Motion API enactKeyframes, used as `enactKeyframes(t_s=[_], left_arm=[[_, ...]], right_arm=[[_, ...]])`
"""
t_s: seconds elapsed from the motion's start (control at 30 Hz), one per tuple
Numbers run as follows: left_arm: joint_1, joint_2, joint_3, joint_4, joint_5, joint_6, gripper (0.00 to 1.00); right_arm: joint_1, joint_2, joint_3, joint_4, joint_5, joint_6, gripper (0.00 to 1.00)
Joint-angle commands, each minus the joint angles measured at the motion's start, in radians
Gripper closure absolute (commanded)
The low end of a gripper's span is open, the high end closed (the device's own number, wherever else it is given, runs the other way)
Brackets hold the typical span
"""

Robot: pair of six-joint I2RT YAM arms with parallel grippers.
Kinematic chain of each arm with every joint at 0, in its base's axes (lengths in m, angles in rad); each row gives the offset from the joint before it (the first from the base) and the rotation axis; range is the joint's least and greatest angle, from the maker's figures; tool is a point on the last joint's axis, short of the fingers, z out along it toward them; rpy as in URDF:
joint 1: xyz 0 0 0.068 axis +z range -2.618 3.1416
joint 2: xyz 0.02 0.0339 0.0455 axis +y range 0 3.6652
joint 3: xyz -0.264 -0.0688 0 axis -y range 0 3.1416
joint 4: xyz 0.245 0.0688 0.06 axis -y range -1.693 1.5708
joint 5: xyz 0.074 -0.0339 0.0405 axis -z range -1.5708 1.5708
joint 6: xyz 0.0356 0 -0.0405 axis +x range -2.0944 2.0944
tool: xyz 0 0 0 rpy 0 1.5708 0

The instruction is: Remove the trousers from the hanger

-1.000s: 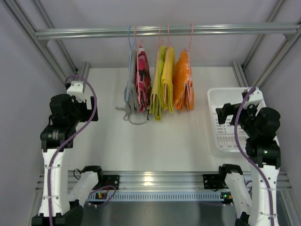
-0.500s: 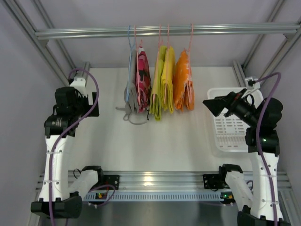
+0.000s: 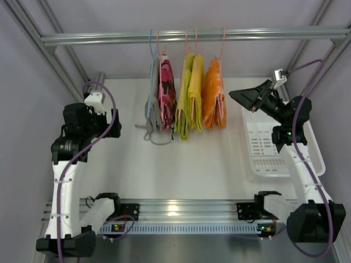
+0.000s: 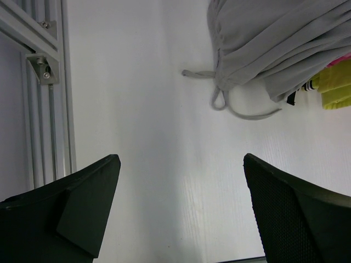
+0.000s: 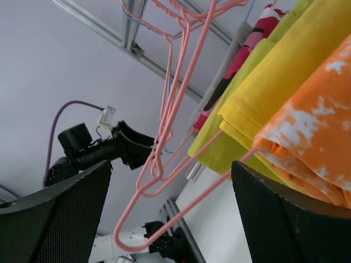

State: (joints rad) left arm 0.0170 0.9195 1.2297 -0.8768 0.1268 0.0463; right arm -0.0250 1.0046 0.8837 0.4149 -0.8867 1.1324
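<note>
The orange trousers (image 3: pixel 213 103) with white blotches hang folded over a thin pink hanger (image 3: pixel 222 45), at the right end of the row on the rail. My right gripper (image 3: pixel 237 97) is raised just right of them, pointing left, open and apart from the cloth. In the right wrist view the trousers (image 5: pixel 313 143) fill the right side. The hanger (image 5: pixel 187 214) and its long loop run across the gap of that gripper (image 5: pixel 171 164), farther off. My left gripper (image 3: pixel 111 129) hangs open over the table at the left, and in its own view (image 4: pixel 181 159) holds nothing.
On the same rail (image 3: pixel 109 39) hang yellow-green garments (image 3: pixel 192 98), a pink-and-black one (image 3: pixel 166 93) and a grey one (image 3: pixel 153 109) whose drawstring (image 4: pixel 241 112) lies on the table. A white basket (image 3: pixel 272 161) stands at the right, under my right arm.
My right arm has lifted from over the basket and swung up and left, its gripper now pointing at the orange trousers. The left arm has shifted only slightly.
</note>
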Motion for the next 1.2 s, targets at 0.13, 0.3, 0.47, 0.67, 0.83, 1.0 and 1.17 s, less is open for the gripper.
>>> enactKeyframes(t_s=[0.13,0.3,0.47,0.67,0.83,1.0,1.17], left_arm=[[-0.002,0.013,0.019,0.047,0.005,-0.017,0.01],[-0.002,0.024,0.013,0.056,-0.007,-0.02,0.01],[0.0,0.028,0.013,0.067,-0.022,-0.02,0.01],[0.0,0.032,-0.018,0.075,-0.033,-0.013,0.01],[0.0,0.027,-0.021,0.078,-0.033,-0.014,0.01],[0.0,0.025,-0.019,0.076,-0.038,-0.011,0.01],[0.0,0.03,-0.016,0.081,-0.042,-0.011,0.01]], right_arm=[[0.114,0.173,0.199,0.211,0.06,0.099,0.16],[0.163,0.268,0.267,0.219,0.069,0.124,0.23],[0.175,0.327,0.262,0.26,0.078,0.203,0.28],[0.195,0.345,0.25,0.337,0.071,0.247,0.4],[0.206,0.35,0.259,0.343,0.049,0.25,0.54],[0.215,0.353,0.276,0.305,0.037,0.239,0.59],[0.217,0.364,0.276,0.297,0.035,0.239,0.73]])
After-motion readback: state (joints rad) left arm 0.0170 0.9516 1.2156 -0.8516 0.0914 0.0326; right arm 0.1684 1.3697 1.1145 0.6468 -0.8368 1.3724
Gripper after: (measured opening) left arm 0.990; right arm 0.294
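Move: The sloping wire of the pink hanger holding the orange trousers lies about 6 cm ahead of the right hand, some 7 cm to its left and 3 cm higher. The orange trousers' middle is roughly 13 cm ahead, 9 cm left and 10 cm below that hand; the yellow pair hangs about 6 cm to their left at the same depth. From the left hand, that hanger wire is some 36 cm right, 8 cm ahead and 13 cm above. The right hand reaches left and forward, about 6 cm to the left and 5 cm forward, towards the near sloping wire of the orange trousers' pink hanger, arching up about 4 cm before settling a little lower, and the wrist turns some 10 degrees counter-clockwise as its left side rises a little. The fingers close all along from nearly wide open to under a third, bringing the wire into the gap between the fingertips; whether they already pinch it can't be seen. ##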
